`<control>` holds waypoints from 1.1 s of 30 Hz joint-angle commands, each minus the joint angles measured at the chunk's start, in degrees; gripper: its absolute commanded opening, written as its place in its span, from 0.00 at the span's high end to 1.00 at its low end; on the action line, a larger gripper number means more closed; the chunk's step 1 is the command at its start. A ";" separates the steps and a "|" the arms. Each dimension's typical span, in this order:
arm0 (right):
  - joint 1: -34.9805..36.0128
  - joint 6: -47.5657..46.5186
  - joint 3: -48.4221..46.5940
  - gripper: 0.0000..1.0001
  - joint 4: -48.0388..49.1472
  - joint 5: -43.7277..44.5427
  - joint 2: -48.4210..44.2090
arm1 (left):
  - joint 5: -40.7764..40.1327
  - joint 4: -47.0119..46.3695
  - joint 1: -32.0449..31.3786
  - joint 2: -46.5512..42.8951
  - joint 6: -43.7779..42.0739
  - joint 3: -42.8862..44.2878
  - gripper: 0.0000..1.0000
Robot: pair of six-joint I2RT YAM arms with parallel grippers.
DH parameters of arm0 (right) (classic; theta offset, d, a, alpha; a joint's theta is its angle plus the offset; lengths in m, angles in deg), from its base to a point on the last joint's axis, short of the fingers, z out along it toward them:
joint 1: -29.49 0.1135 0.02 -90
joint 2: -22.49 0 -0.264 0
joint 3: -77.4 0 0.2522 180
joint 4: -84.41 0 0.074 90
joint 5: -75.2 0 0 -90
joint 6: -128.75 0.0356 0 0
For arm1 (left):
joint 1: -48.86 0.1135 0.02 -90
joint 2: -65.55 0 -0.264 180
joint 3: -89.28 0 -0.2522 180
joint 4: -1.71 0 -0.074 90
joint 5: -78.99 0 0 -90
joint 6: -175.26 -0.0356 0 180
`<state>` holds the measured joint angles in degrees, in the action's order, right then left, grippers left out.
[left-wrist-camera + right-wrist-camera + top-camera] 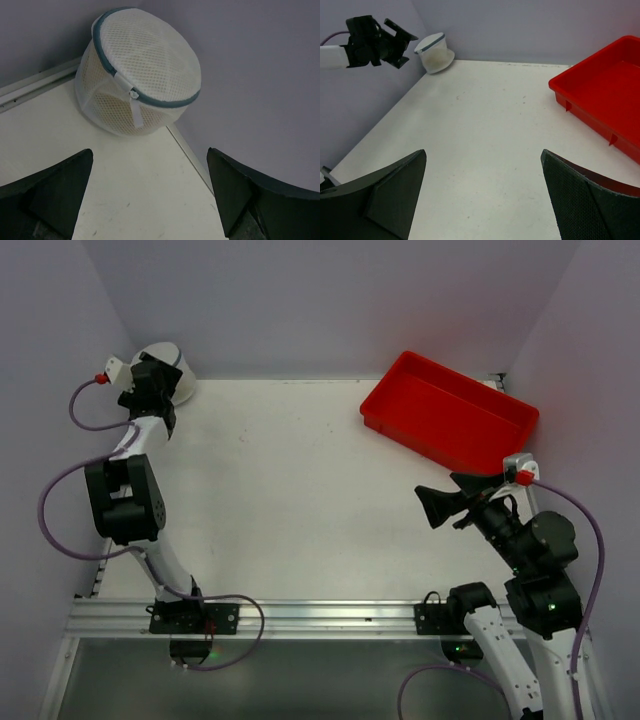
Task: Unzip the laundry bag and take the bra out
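The laundry bag [145, 60] is a round white mesh drum with a teal rim zipper, standing zipped shut in the table's far left corner [183, 388] against the walls. Its zipper pull [133, 94] with a white tab faces my left gripper. The bra is hidden inside; only a beige mass [112, 107] shows through the mesh. My left gripper [150, 152] hovers open just short of the bag, touching nothing, and shows beside it in the right wrist view [411, 48]. My right gripper [427, 507] is open and empty, above the table's right side [483, 152].
A red rectangular tray [430, 445] sits empty at the back right, close to my right arm [560, 85]. Purple walls close in on the left, back and right. A metal rail [300, 615] runs along the near edge.
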<state>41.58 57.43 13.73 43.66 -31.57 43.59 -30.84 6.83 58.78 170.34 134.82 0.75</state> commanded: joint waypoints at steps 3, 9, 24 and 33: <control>0.21 -1.19 2.36 0.01 6.24 -6.95 0.95 | -3.90 -7.79 1.95 11.30 6.15 10.87 0.00; 0.29 -2.33 3.32 0.01 7.81 -9.93 1.84 | -7.84 -17.27 2.66 21.48 4.67 16.33 0.00; 0.29 -2.24 6.75 0.01 10.19 -14.51 4.04 | 2.07 -26.07 6.17 35.30 -1.22 24.59 0.75; 0.29 -1.28 7.37 0.01 8.88 -15.57 2.02 | 12.71 -30.20 6.26 26.44 -1.75 10.22 1.00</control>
<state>41.61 55.70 20.98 51.75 -44.97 46.76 -22.28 -19.13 64.61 203.46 134.19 17.58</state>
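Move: The laundry bag's zip pull, on the near side of its rim, lies about 12 cm ahead of the left hand, 8 cm to its left and 10 cm below. The middle of the laundry bag is some 6 cm farther out than the pull, 3 cm more to the left and slightly lower. From the right hand the zip pull is roughly 50 cm ahead, 68 cm to the left and 24 cm below. Reach the left gripper about 11 cm forward, 10 cm down and 8 cm left to the zip pull, tipping the fingers up some 10 degrees; then close them from wide open to pinch the pull's tab and rim end, and finish by drawing about 2 cm back, right and down. Meanwhile shift the open right gripper slightly left and down, turning it counter-clockwise. ##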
